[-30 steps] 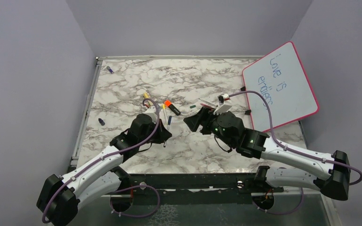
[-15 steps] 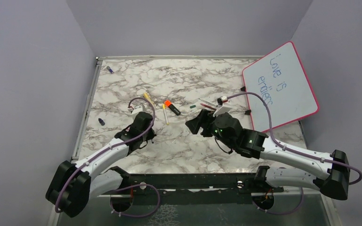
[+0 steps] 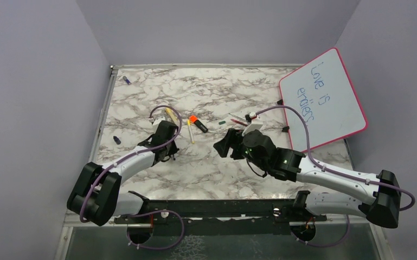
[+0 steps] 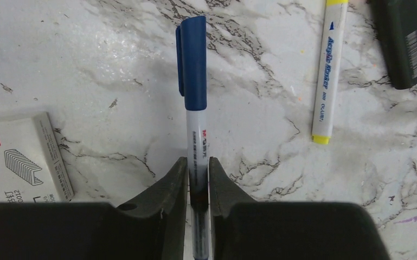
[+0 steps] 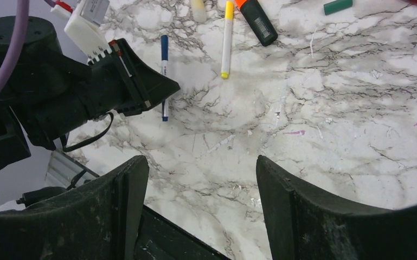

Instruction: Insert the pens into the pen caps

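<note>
A white pen with a blue cap (image 4: 197,130) lies on the marble, cap end pointing away. My left gripper (image 4: 198,169) is shut on its bare end, with its jaws close against both sides. The right wrist view shows that pen (image 5: 164,59) flat on the table under the left gripper (image 5: 168,93). A yellow-ended pen (image 4: 325,76) lies just to its right. My right gripper (image 5: 201,162) hangs open above bare marble with nothing in it. A green cap (image 5: 338,6) and a dark blue cap (image 3: 117,140) lie loose.
A thick black highlighter with an orange end (image 3: 198,124) lies beyond the yellow-ended pen. A staple box (image 4: 24,157) sits left of my left gripper. The pink-framed whiteboard (image 3: 325,97) leans at the right. A dark red pen (image 3: 238,122) lies by the right arm's cable.
My left arm has swung left and carried the blue-capped pen away from the centre and down to the table. Its jaws have eased slightly. The right arm has barely moved.
</note>
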Robot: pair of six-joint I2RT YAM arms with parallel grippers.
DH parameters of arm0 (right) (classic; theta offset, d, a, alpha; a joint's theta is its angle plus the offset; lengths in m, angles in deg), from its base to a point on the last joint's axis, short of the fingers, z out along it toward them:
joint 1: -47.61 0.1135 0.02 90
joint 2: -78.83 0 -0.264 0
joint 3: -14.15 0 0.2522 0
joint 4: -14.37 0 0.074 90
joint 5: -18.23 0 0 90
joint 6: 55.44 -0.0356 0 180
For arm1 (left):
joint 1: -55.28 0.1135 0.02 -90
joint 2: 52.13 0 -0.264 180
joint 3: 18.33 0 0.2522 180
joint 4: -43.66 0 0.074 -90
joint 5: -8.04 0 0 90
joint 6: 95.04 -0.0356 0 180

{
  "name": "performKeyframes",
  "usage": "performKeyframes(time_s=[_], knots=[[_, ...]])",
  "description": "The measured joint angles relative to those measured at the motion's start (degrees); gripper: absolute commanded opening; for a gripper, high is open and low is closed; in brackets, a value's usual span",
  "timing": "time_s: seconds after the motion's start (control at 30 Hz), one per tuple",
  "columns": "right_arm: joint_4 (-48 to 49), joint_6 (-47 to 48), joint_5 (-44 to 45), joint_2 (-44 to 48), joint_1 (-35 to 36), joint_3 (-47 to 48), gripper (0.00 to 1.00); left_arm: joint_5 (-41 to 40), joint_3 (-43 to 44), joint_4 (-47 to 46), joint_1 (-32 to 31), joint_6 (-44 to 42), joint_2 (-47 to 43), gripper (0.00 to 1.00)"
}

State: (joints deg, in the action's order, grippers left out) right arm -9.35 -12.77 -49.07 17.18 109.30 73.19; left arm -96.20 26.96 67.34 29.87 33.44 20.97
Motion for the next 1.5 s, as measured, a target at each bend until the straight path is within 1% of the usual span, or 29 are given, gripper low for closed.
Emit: performKeyframes(time_s=[0.13,0.3,0.4,0.5,0.63,0.73,0.8,0.83,0.97,1.1,1.3,1.4,1.5], knots=[[-1.46,1.9,-0.44,-0.28,0.0,1.14,0.76,-0.07,0.09,0.04,0.22,-0.17,1.95,0.3],[-3.93,4.7,-1.07,-0.28,-0.17,2.73,0.76,-0.11,1.22,1.29,0.22,-0.09,1.97,0.38],[-4.15,6.8,-1.29,-0.35,-0.2,4.13,0.76,-0.04,2.08,3.1,0.22,-0.2,0.76,0.46],[-4.28,8.98,-1.22,-1.86,-0.46,6.56,0.76,0.72,2.99,5.25,0.22,-0.85,-2.95,0.57],[-3.5,12.33,-1.64,-6.91,-2.64,9.9,0.76,2.32,4.83,7.65,0.22,-2.43,-12.37,0.72],[-2.89,14.36,-3.65,-11.26,-7.15,10.51,0.76,3.17,5.7,8.44,0.22,-3.26,-17.57,0.8],[-2.86,15.02,-5.55,-14.08,-11.47,10.6,0.76,3.54,5.92,8.87,0.22,-3.8,-19.85,0.91],[-2.93,15.21,-6.25,-15.34,-13.79,10.6,0.76,3.69,6.08,9.22,0.22,-4.04,-20.76,0.93],[-2.97,15.28,-9.27,-19.15,-22.29,10.6,0.77,3.85,6.51,9.66,0.22,-4.55,-21.55,0.95],[-2.58,14.67,-11.13,-22.67,-28.48,10.6,0.81,3.87,6.86,9.68,0.22,-4.96,-20.5,0.95],[-1.09,14.86,-12.46,-31.41,-33.57,10.67,0.8,5.25,8.66,7.93,0.22,-5.95,-16.04,0.95],[-0.35,15.89,-13.14,-35.28,-34.99,10.69,0.79,6.25,8.87,7.26,0.22,-6.25,-14.16,0.95],[0.76,17.81,-13.73,-36.96,-35.41,10.69,0.79,7.23,8.9,6.86,0.22,-6.45,-12.85,0.95]])
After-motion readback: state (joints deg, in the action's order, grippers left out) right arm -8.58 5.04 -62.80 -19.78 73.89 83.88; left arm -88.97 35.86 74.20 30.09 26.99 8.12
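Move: The capped blue marker is still between the left fingers at table level, its middle about 2 cm ahead and 1 cm left of that hand. From there the yellow marker lies some 10 cm ahead and 7 right, the highlighter 14 ahead and 10 right, the staple box 14 left and 1 back. The pink pen is about 21 cm ahead, 10 right and 18 below the right hand; the green marker lies 4 cm beyond the pen, the green cap 10 cm left of it. The capped blue marker is let go on the table: the left fingers spread wide and the hand lifts about 12 cm off it, fingers tilting up some 15 degrees, then eases right and slightly down. The right hand, fingers kept open, swings forward, down and right towards the pink pen, turning clockwise and steepening, and ends low, just short of the pen. ##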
